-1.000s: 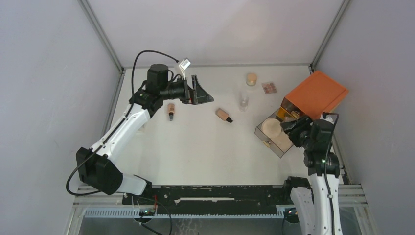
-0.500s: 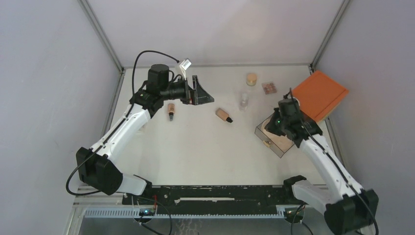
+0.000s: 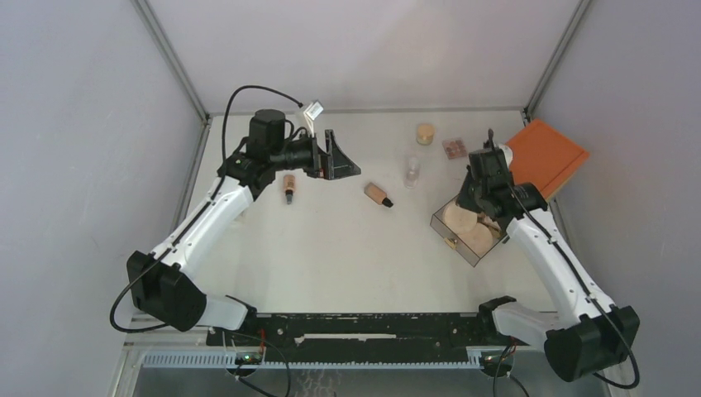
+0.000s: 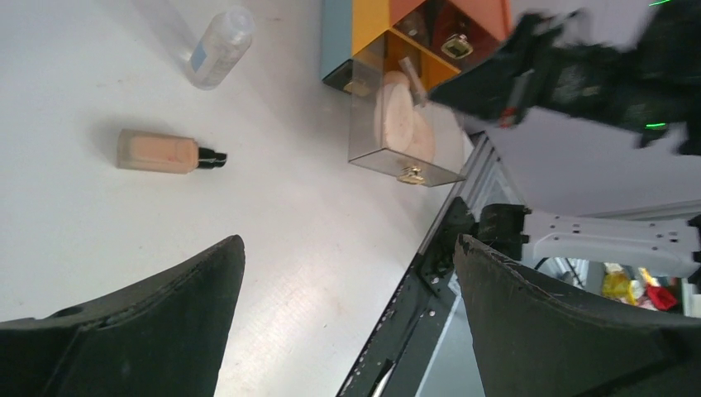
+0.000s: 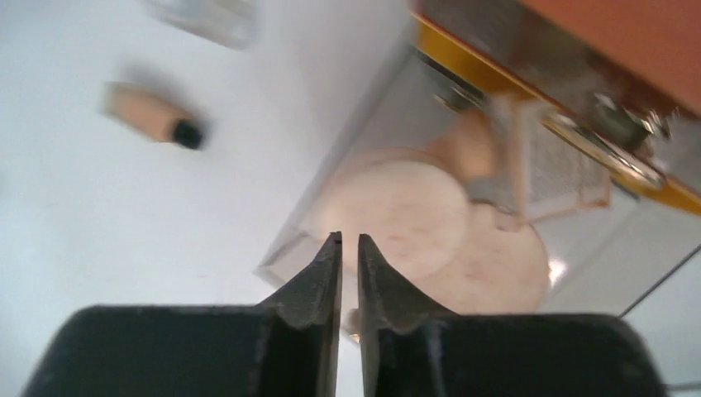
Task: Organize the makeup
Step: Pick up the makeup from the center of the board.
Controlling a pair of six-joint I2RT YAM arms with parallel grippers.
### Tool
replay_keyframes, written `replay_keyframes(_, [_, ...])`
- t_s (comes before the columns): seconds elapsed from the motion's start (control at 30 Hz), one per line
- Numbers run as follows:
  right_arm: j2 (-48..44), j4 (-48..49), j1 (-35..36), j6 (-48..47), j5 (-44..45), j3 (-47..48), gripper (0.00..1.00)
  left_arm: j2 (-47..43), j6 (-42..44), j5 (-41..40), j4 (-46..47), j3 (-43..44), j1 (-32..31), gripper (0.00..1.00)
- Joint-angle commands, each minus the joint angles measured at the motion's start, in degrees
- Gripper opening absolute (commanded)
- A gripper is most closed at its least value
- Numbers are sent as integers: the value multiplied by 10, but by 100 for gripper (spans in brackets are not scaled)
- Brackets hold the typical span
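The makeup lies spread over the white table. Two round tan discs [image 3: 461, 225] rest in the clear drawer [image 3: 440, 222] pulled out of the orange-topped box [image 3: 541, 157]. My right gripper [image 5: 348, 240] hovers above the discs [image 5: 405, 211], its jaws almost together with nothing between them. One peach bottle [image 3: 379, 194] lies mid-table and another [image 3: 288, 186] lies below my left gripper [image 3: 343, 157]. That gripper is wide open, empty and held above the table. A small palette [image 3: 454, 148] and a tan round piece [image 3: 425, 132] sit at the back.
A clear bottle [image 3: 411, 170] stands between the middle peach bottle and the drawer. The orange-topped box is angled against the right wall. The black rail [image 3: 372, 327] runs along the near edge.
My right gripper moved a little over the drawer, and its jaws closed. Both discs now show in the drawer. The left arm stayed still.
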Motion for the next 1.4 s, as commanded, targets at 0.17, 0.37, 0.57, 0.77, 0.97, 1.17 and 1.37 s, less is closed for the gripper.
replay_keyframes(0.17, [158, 5, 59, -65, 79, 257, 60, -57, 97, -112, -95, 24, 4, 100])
replay_keyframes(0.37, [354, -15, 6, -93, 58, 439, 64, -96, 93, -113, -107, -29, 78, 100])
replay_keyframes(0.57, [568, -114, -14, -120, 72, 682, 77, -98, 98, -148, -103, -66, 133, 100])
replay_keyframes(0.77, [723, -158, -54, -147, 24, 858, 90, -85, 154, -218, -178, -46, 158, 100])
replay_keyframes(0.97, [763, -112, -98, -174, -28, 850, 93, -90, 175, -252, -194, -61, 187, 100])
replay_keyframes(1.17, [797, -101, -123, -175, -27, 867, 94, -54, 179, -249, -198, -46, 196, 100])
replay_keyframes(1.37, [826, -96, -127, -188, -36, 872, 95, -35, 179, -245, -199, -31, 200, 100])
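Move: Out beyond the right hand, about 32 cm ahead, 5 cm right and 15 cm below, lies the eyeshadow palette; the gold-rimmed jar stands 10 cm left of it and 2 cm farther out, the clear bottle 16 cm left and 8 cm nearer. For the left hand, the BB cream is some 9 cm ahead, 20 cm left, 28 cm below; the white box is 18 cm farther left and 8 cm nearer, the foundation bottle 11 cm right and 6 cm ahead of the hand. Rising some 10 cm off the open drawer, the empty right hand sweeps about 30 cm forward while opening wide, then sinks well below its starting height and edges right to hover by the palette. The left hand, still wide open, swings some 19 cm left and sinks 10 cm towards the BB cream, its wrist turning counter-clockwise and tipping the fingers downward. ##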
